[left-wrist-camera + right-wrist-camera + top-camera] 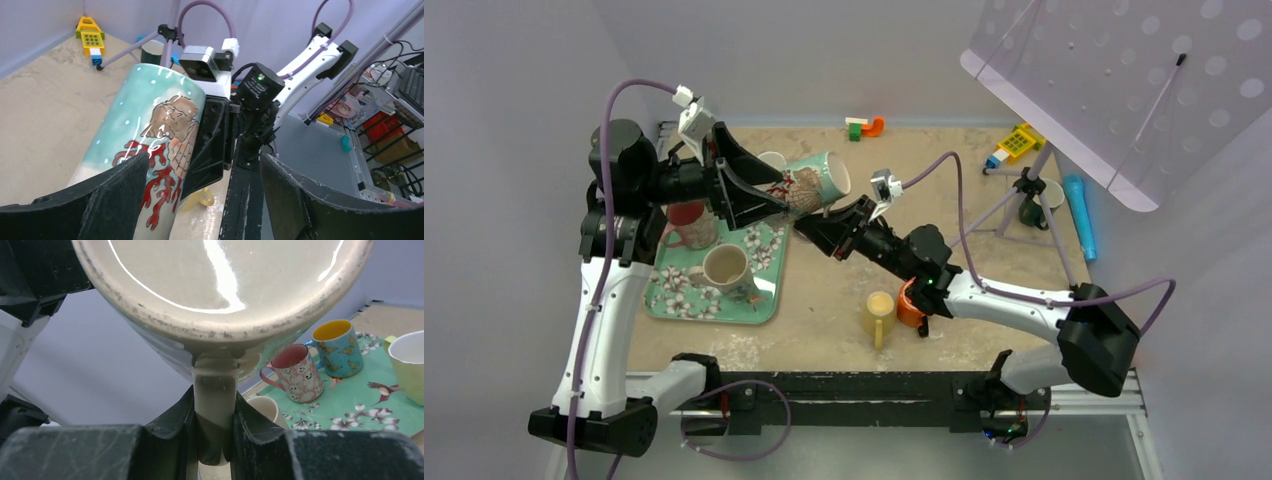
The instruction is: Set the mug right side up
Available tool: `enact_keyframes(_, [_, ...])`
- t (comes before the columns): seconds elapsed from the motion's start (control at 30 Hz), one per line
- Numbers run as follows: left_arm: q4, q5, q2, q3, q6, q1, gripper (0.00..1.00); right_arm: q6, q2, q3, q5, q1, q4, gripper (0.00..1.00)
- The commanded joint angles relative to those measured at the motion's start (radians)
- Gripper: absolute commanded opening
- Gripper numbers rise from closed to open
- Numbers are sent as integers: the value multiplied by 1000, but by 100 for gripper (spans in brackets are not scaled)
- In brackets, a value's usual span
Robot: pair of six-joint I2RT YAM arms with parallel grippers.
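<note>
The mug [816, 183], teal with a brown bird and red branches, hangs on its side in the air above the tray's far right corner. My right gripper [214, 415] is shut on the mug's handle [215, 385], with the pale base [220, 275] facing its camera. My left gripper [759, 192] is open around the mug's rim end. In the left wrist view the mug [145, 120] lies against one finger [120, 190], with a wide gap to the other finger [290, 195]. The right gripper's black fingers [212, 140] sit in that gap.
A green floral tray [764, 300] at the left holds a pink mug [689, 225] and a cream mug [724, 268]. A yellow mug [879, 315] and an orange mug [909, 305] stand under the right arm. A tripod [1024, 190], blue cylinder [1081, 215] and toys [1016, 143] are at the back right.
</note>
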Motion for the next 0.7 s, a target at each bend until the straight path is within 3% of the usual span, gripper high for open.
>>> enact_keyframes(0.0, [-121,-67,9,40,92,-1,85,-37,-138,25,70,12,228,0])
enact_keyframes(0.2, [-126,-57,31,108,49,23,86,-142,-276,19,121,12,145,0])
enact_keyframes(0.3, [-4,-12,43,48,-86,20,86,-142,-305,25,107,13,135,0])
enact_keyframes(0.5, [130,21,16,7,-168,-22,86,-59,-184,97,2,13,180,0])
enact_keyframes(0.67, [193,60,-36,-18,-208,-33,82,-39,-127,107,1,13,222,0])
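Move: The right hand already pinches the mug's handle; the mug's body lies about 4 cm above that hand, some 3 cm to its left and 1 cm ahead. Roughly 27 cm below the right hand, the cream mug on the tray stands some 18 cm left and 3 cm ahead, and the yellow mug about 12 cm right and 5 cm back. From the open left hand, the held mug is about 5 cm right, 3 cm ahead and 4 cm lower. Keeping its pinch on the handle, the right hand lifts the mug about 10 cm, swinging some 7 cm to the right past the open left fingertips and easing a couple of centimetres back, then returning 2 or 3 cm leftward near the top, while its wrist tips the fingers upward by some 15 degrees. The left hand stays roughly in place with its fingers wide open, pointing right towards the mug, and doesn't close on it. ##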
